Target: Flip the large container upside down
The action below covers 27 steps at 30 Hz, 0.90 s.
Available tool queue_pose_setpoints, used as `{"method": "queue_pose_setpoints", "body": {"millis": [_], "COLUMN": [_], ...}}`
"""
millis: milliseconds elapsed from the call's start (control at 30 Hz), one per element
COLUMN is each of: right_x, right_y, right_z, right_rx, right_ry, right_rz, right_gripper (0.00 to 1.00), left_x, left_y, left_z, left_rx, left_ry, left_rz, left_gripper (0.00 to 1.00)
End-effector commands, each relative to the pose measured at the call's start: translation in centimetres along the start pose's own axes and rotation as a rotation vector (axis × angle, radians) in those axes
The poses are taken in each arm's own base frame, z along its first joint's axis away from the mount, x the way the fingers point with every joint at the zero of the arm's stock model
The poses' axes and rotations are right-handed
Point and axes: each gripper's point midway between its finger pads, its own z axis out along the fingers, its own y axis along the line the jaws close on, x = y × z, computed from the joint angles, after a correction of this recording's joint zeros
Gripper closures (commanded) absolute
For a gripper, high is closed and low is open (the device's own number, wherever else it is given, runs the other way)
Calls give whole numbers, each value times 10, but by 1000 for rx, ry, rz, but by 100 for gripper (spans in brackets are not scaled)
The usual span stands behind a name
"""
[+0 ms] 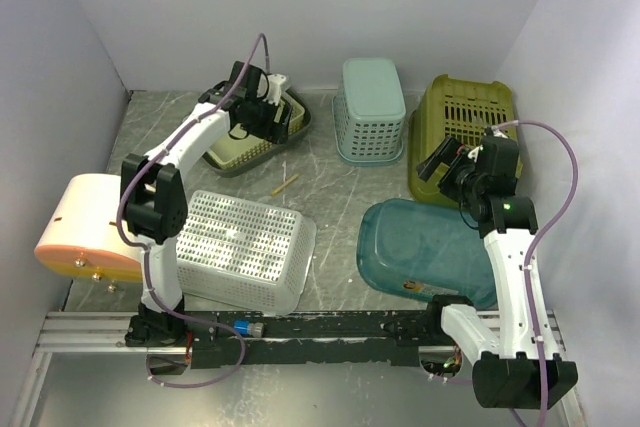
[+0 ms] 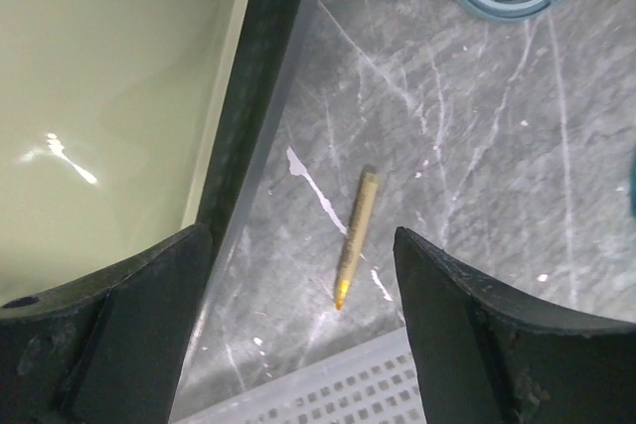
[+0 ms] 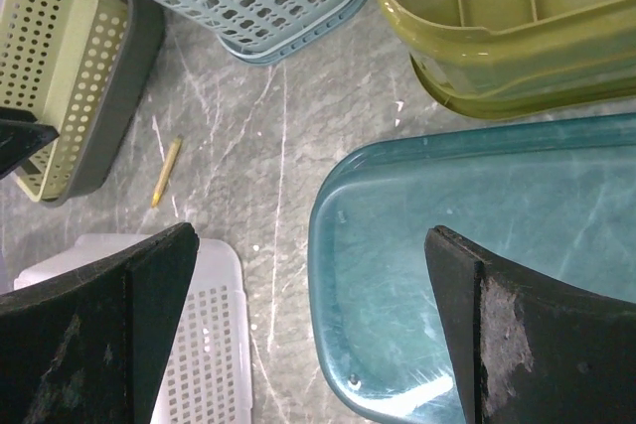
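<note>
The large container is a teal translucent tub lying at the right front of the table with its smooth base facing up; the right wrist view shows that base. My right gripper hovers above its far left corner, open, with nothing between its fingers. My left gripper is at the back left by the right rim of a cream basket in a dark grey tray. It is open and empty, with the pencil and the table in view between its fingers, beside the tray's rim.
A white perforated basket lies bottom up at front left. A pencil lies on the table between the baskets. A light blue basket and an olive basket stand at the back. An orange-rimmed cream object sits at far left.
</note>
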Motion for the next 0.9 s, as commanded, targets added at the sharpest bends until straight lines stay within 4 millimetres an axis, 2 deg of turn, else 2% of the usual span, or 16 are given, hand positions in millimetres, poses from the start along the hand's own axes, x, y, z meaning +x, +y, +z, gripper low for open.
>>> {"method": "queue_pose_setpoints", "body": {"millis": [0, 167, 300, 400, 533, 667, 767, 867], "right_x": [-8, -5, -1, 1, 2, 3, 4, 4], "right_y": [11, 12, 9, 8, 8, 10, 10, 11], "right_z": [3, 8, 10, 10, 10, 11, 11, 11], "right_rx": [-54, -66, -61, -56, -58, -71, -73, -75], "right_ry": [-21, -4, 5, 7, 11, 18, 20, 20], "right_rz": [-17, -15, -8, -4, 0, 1, 1, 3], "right_gripper": [0, 0, 0, 0, 0, 0, 0, 0], "left_x": [-1, 12, 20, 25, 20, 23, 26, 27], "left_y": [21, 28, 40, 41, 42, 59, 70, 70], "left_z": [17, 40, 50, 51, 44, 42, 42, 44], "left_rx": [-64, -58, -96, -90, -107, -184, -212, -195], "left_ry": [11, 28, 46, 52, 21, 33, 39, 38], "left_rz": [154, 148, 138, 131, 130, 133, 118, 116], "left_gripper": [15, 20, 27, 31, 35, 38, 36, 37]}}
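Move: The light green basket I'm going for, nested in the grey one, has its middle some 8 cm ahead of my left hand, 9 cm to its left and about 9 cm below. A yellow stick lies on the table about 3 cm back and straight below. The white basket sits roughly 18 cm back and 8 cm left, the light blue basket about 10 cm ahead and 19 cm right. From my right hand the light green basket lies about 25 cm ahead, 40 cm left and lower. I sink my left hand about 6 cm, easing some 3 cm forward and 3 cm left as well, so that my fingertips come down at the right-hand long rim of the light green basket in its grey one. On the way I roll the wrist about 10 degrees, left side rising, and narrow the fingers from nearly wide open to about two thirds; no grip can be made out yet. ##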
